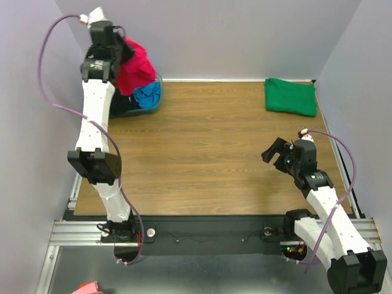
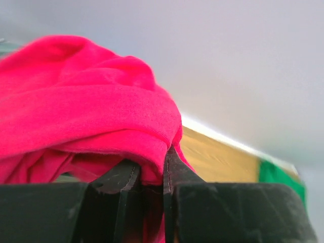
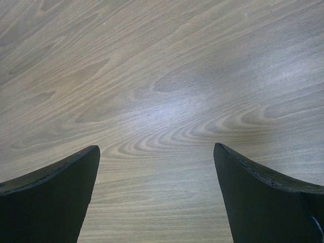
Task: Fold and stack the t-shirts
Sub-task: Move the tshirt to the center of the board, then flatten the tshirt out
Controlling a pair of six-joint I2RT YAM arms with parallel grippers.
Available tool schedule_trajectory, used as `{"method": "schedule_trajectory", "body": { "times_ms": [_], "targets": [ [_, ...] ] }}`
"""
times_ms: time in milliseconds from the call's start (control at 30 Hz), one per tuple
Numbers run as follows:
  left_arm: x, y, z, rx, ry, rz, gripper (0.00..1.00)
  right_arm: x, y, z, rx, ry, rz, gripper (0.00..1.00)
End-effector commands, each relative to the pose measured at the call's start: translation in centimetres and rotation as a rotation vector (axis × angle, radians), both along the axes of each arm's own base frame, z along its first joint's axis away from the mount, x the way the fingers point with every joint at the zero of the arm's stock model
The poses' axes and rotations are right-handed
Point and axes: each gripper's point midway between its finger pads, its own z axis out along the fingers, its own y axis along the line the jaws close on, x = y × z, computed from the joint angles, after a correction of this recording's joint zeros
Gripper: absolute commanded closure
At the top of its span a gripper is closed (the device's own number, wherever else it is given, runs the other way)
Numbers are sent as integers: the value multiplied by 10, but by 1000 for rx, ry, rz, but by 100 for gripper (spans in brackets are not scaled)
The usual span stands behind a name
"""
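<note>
My left gripper [image 1: 124,50] is raised over the tub [image 1: 153,105] at the back left, shut on a fold of the magenta-red t-shirt [image 1: 136,68], which hangs bunched from it. In the left wrist view the red cloth [image 2: 91,116] is pinched between the two black fingers [image 2: 174,172]. Blue cloth [image 1: 149,94] and black cloth [image 1: 122,104] lie in the tub below. A folded green t-shirt [image 1: 290,96] rests at the back right of the table. My right gripper [image 1: 277,154] hovers open above bare wood at the right, nothing between its fingers [image 3: 61,192].
The wooden table [image 1: 208,153] is enclosed by grey walls at the back and both sides. A metal rail with the arm bases runs along the near edge. A pink scrap [image 1: 86,288] shows below the rail at bottom left.
</note>
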Motion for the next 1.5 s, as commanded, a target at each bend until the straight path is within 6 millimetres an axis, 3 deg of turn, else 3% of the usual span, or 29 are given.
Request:
{"method": "schedule_trajectory", "body": {
  "times_ms": [0, 33, 133, 200, 267, 300, 333, 367, 400, 433, 500, 533, 600, 633, 700, 733, 800, 833, 1000, 1067, 1100, 1133, 1200, 1267, 1333, 1400, 1433, 1467],
  "targets": [
    [-90, -109, 136, 74, -369, -325, 98, 5, 2, 14, 6, -68, 12, 0],
    [-106, -146, 132, 62, -377, -427, 96, 5, 2, 18, 6, -79, 14, 0],
    [-146, -196, 144, 18, -452, -618, 93, 4, 2, 40, 22, -132, 8, 0],
    [-174, -239, 139, 13, -461, -789, 92, 2, 0, 64, 33, -194, -10, 0],
    [-185, -252, 126, 13, -438, -833, 86, -1, -16, 81, 8, -233, -96, 0],
    [-178, -246, 113, 18, -406, -780, 79, -6, -23, 83, -6, -218, -139, 0],
    [-161, -240, 64, 35, -288, -708, 66, -9, -30, 88, -15, -222, -174, 0],
    [-153, -227, 42, 44, -235, -613, 51, -11, -40, 104, -42, -253, -220, 0],
    [-149, -206, 26, 55, -201, -503, 14, -14, -44, 109, -61, -257, -232, 0],
    [-136, -178, -29, 69, -74, -334, 1, -21, -48, 112, -80, -250, -236, 0],
    [-137, -149, -74, 73, 35, -229, 2, -28, -53, 125, -93, -273, -255, 0],
    [-143, -138, -117, 100, 128, -196, 2, -33, -55, 125, -100, -260, -258, 0],
    [-155, -127, -151, 73, 202, -143, 2, -37, -54, 125, -99, -254, -249, 0],
    [-165, -123, -184, 77, 270, -133, 2, -38, -54, 121, -105, -236, -249, 0],
    [-178, -123, -204, 49, 300, -146, 2, -37, -51, 114, -101, -214, -236, 0],
    [-189, -122, -230, 51, 353, -160, 2, -36, -46, 110, -87, -199, -211, 0],
    [-199, -127, -242, 21, 365, -195, 2, -32, -38, 96, -78, -149, -172, 0],
    [-209, -129, -259, 13, 400, -223, 2, -31, -35, 87, -76, -120, -152, 0],
    [-225, -138, -266, -21, 392, -306, 2, -24, -10, 45, -31, 20, -27, 0],
    [-243, -146, -281, -50, 434, -358, 2, -23, -1, 36, 5, 45, 2, 0],
    [-253, -160, -276, -92, 413, -411, 2, -22, 7, 29, 36, 53, 34, 0],
    [-268, -162, -292, -92, 440, -429, 2, -20, 10, 23, 48, 73, 36, 0],
    [-300, -190, -294, -148, 436, -554, 1, -14, 8, 17, 50, 87, 10, 0],
    [-319, -207, -291, -180, 431, -614, 1, -7, 0, 6, 31, 125, -51, 0],
    [-347, -237, -277, -186, 397, -716, 2, 1, -3, 4, 38, 129, -93, 0],
    [-356, -258, -265, -185, 356, -741, 1, 13, -13, 1, 11, 139, -157, 0],
    [-372, -280, -248, -188, 328, -813, 2, 18, -16, 1, 5, 141, -189, 0],
    [-375, -293, -252, -158, 336, -835, 1, 24, -27, -3, -32, 158, -246, 0]
  ]
}}
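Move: The left hand still grips the red t-shirt high above the basket; the board's center, where the t-shirt is to go, lies roughly 24 cm back towards the base, 32 cm to this hand's right and 43 cm below. The basket's middle is about 2 cm farther out and 9 cm left, some 37 cm down; the folded green shirt lies about 2 cm farther out and 66 cm right, 42 cm below. From the right hand, the center is about 5 cm ahead, 25 cm left and 12 cm lower. Swing the left gripper right and back, about 25 and 20 cm, rising 10 cm and turning some 45 degrees clockwise. Open wide to release the red t-shirt, then drop about 40 cm, veering left as the wrist untwists and tips down, and finally draw back and right beside the cloth. Meanwhile lift the open right gripper 13 cm, then lower it to just under its starting height, fingers tilted down. ##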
